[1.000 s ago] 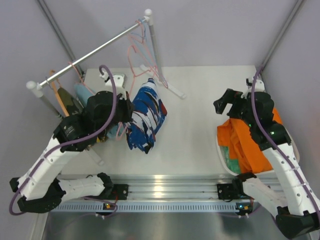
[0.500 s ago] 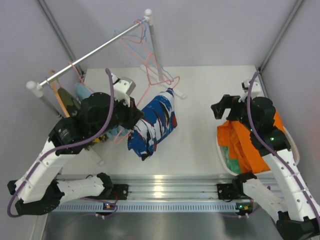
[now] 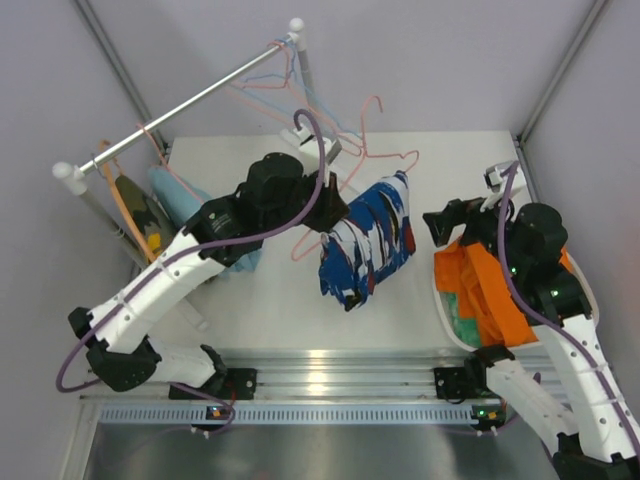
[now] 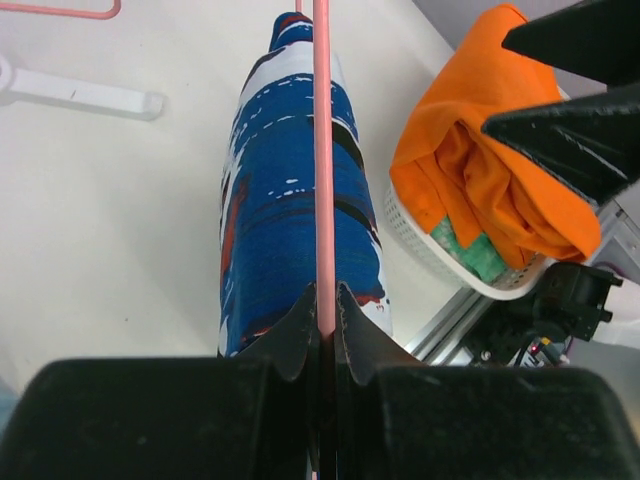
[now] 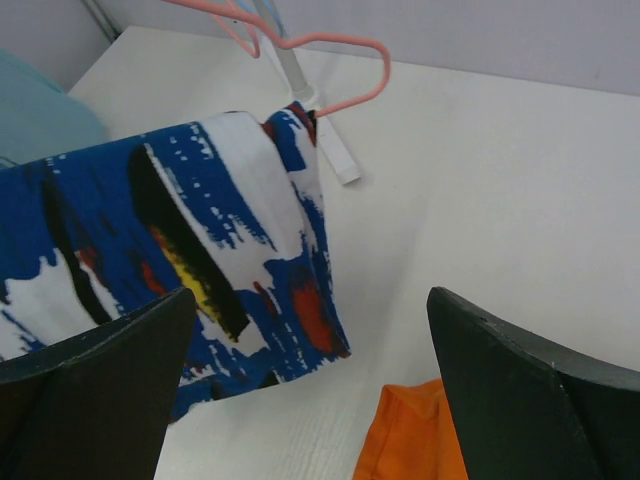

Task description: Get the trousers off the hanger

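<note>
Blue-and-white patterned trousers (image 3: 365, 245) hang folded over a pink wire hanger (image 3: 378, 150) above the middle of the table. My left gripper (image 3: 328, 205) is shut on the hanger's lower wire (image 4: 322, 150), with the trousers (image 4: 290, 200) draped just beyond its tips (image 4: 322, 300). My right gripper (image 3: 450, 225) stands open a little to the right of the trousers, apart from them. In the right wrist view the cloth (image 5: 200, 260) and hanger corner (image 5: 340, 60) lie ahead of the wide jaws (image 5: 310, 300), nothing between them.
A white basket (image 3: 445, 320) under the right arm holds orange trousers (image 3: 490, 290) and mint green ones (image 3: 462, 315). The rail (image 3: 190, 100) at the back left carries bare hangers (image 3: 285, 70), light blue trousers (image 3: 170, 190) and olive camouflage trousers (image 3: 140, 210).
My left arm has swung the hanger and patterned trousers from the left side to the table's middle, close to the right gripper. The right gripper shifted slightly forward.
</note>
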### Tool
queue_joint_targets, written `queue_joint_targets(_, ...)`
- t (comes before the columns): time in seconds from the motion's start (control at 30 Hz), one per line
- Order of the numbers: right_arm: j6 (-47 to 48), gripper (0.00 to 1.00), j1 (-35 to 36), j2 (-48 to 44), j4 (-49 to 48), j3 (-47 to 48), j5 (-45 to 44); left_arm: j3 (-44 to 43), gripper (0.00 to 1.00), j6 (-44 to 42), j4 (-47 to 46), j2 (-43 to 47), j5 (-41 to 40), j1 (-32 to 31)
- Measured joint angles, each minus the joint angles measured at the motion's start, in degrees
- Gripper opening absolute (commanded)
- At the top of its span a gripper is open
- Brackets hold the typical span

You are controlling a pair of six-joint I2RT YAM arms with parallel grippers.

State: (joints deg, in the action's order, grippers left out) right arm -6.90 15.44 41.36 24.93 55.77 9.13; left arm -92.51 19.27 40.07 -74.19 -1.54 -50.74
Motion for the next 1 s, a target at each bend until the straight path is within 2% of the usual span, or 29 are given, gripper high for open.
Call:
queue_joint_targets(0.2,0.48,1.0,0.02,0.48,-1.53,0.59,2.82,-5.75,0.0,0.48,-4.04,-10.05,-1.46,-0.59)
queue_joint_targets(0.4,0.04,1.0,0.04,4.09,-4.66,2.8,4.94,-14.1,0.0,1.7,-6.29,-19.63,-6.49,-0.79)
queue_joint_targets(0.63,-1.64,1.0,1.2,5.99,-9.46,2.8,7.08,-22.91,0.0,2.78,-6.69,-27.17,-11.56,-0.72)
queue_joint_targets(1.0,9.66,1.0,5.81,11.74,-11.58,3.28,5.88,-30.29,0.0,3.13,-6.8,-34.27,-15.34,-0.74)
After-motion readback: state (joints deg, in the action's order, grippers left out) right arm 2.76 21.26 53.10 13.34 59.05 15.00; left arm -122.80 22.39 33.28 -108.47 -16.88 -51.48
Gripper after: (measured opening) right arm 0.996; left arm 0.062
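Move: Ahead of the right hand, which is empty and wide open, the trousers hang with their middle about 13 cm to its left, 4 cm farther out and 4 cm lower. From the left hand, already holding their pink hanger, they lie some 8 cm right, 6 cm ahead and 9 cm below. The empty hangers on the rack are roughly 20 cm ahead of the left hand and 8 cm left; the orange trousers lie about 16 cm right of the right hand, 2 cm back and 25 cm below. Carrying the hanger forward and right, the left hand keeps its pinch and brings the trousers about 17 cm across in front of the right hand, turning some 15 degrees counter-clockwise. The right hand, fingers staying wide, comes some 5 cm left and a little forward to meet the cloth, first rising about 3 cm, then sinking half of that, and also turns counter-clockwise. ##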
